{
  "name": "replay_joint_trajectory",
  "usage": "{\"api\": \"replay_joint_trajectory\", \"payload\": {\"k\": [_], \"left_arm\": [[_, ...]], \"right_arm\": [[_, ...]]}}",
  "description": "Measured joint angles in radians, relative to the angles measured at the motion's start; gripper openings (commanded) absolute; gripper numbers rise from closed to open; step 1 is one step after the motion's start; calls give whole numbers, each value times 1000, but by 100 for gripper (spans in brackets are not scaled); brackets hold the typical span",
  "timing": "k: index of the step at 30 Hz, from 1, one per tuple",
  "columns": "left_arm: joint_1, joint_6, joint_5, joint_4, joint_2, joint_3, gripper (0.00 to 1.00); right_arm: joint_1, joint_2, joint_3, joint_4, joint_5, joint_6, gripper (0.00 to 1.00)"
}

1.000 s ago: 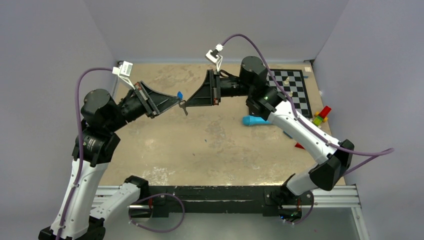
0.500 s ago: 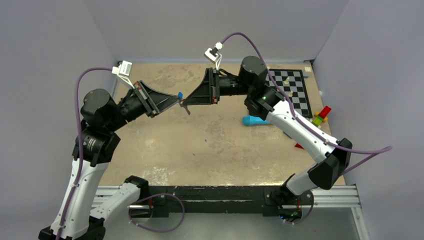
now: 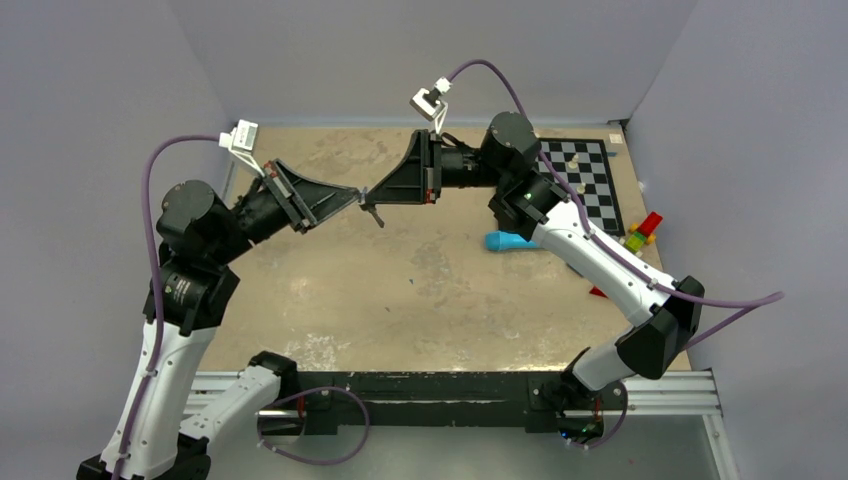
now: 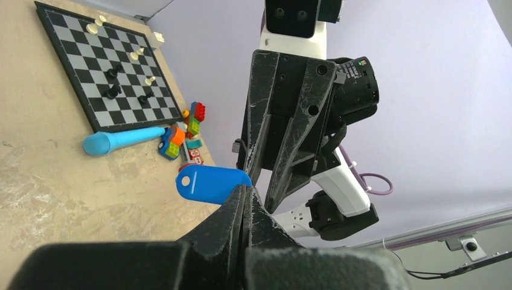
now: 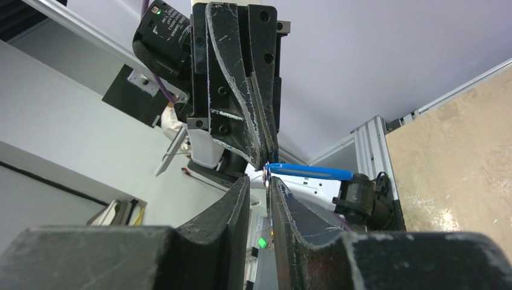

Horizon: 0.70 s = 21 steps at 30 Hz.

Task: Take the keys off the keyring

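Note:
Both grippers meet tip to tip above the table's far middle. My left gripper [image 3: 358, 193] [image 4: 246, 188] is shut on the keyring at the end of its bright blue oval tag [image 4: 211, 183]. The tag sticks out sideways and appears edge-on in the right wrist view [image 5: 308, 172]. My right gripper [image 3: 372, 195] [image 5: 259, 179] faces it, with a narrow gap between its fingers. A thin grey key [image 5: 268, 193] hangs in that gap against one finger. In the top view a small dark key [image 3: 376, 214] dangles below the tips. The ring itself is hidden.
A light-blue tube-shaped tool [image 3: 510, 241] lies on the table right of centre. Behind it is a chessboard [image 3: 585, 180] with a few pieces. Coloured blocks [image 3: 640, 232] sit by the right wall. Grey walls close in three sides.
Both gripper tips have risen slightly and drawn closer together. The right jaws have narrowed. The blue tag, seen earlier in the top view, is now covered by the fingers.

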Motion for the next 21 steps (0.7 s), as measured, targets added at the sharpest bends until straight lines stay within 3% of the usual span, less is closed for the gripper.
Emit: {"api": "replay_joint_trajectory", "payload": {"k": [6,15,21], "left_arm": [[0,-18,-1,10,-7,-7,0],[0,-32,-5,44,-28,-33,0],[0,-29,-4,41,-39,-37,2]], "right_arm": [[0,0,0,2,0,4,18],[2,1,0,-2,3,5,0],[7,1,0,-19,4,-6,0]]}}
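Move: The key sits between the right hand's slightly open fingertips, its middle about 2 cm back of the hand point and level with it in height. The blue tag hangs down about 3 cm, about 1 cm ahead of the right hand and 1 cm to its left. The left hand already holds the keyring, and from it the key lies roughly 3 cm to the right and 2 cm back. Staying almost in place with its fingers pointing left, the right hand closes from about a quarter open to shut, pinching the head of the key between its fingertips. The left hand keeps its grip on the keyring beside it and eases back by less than 1 cm, rolling only slightly. ##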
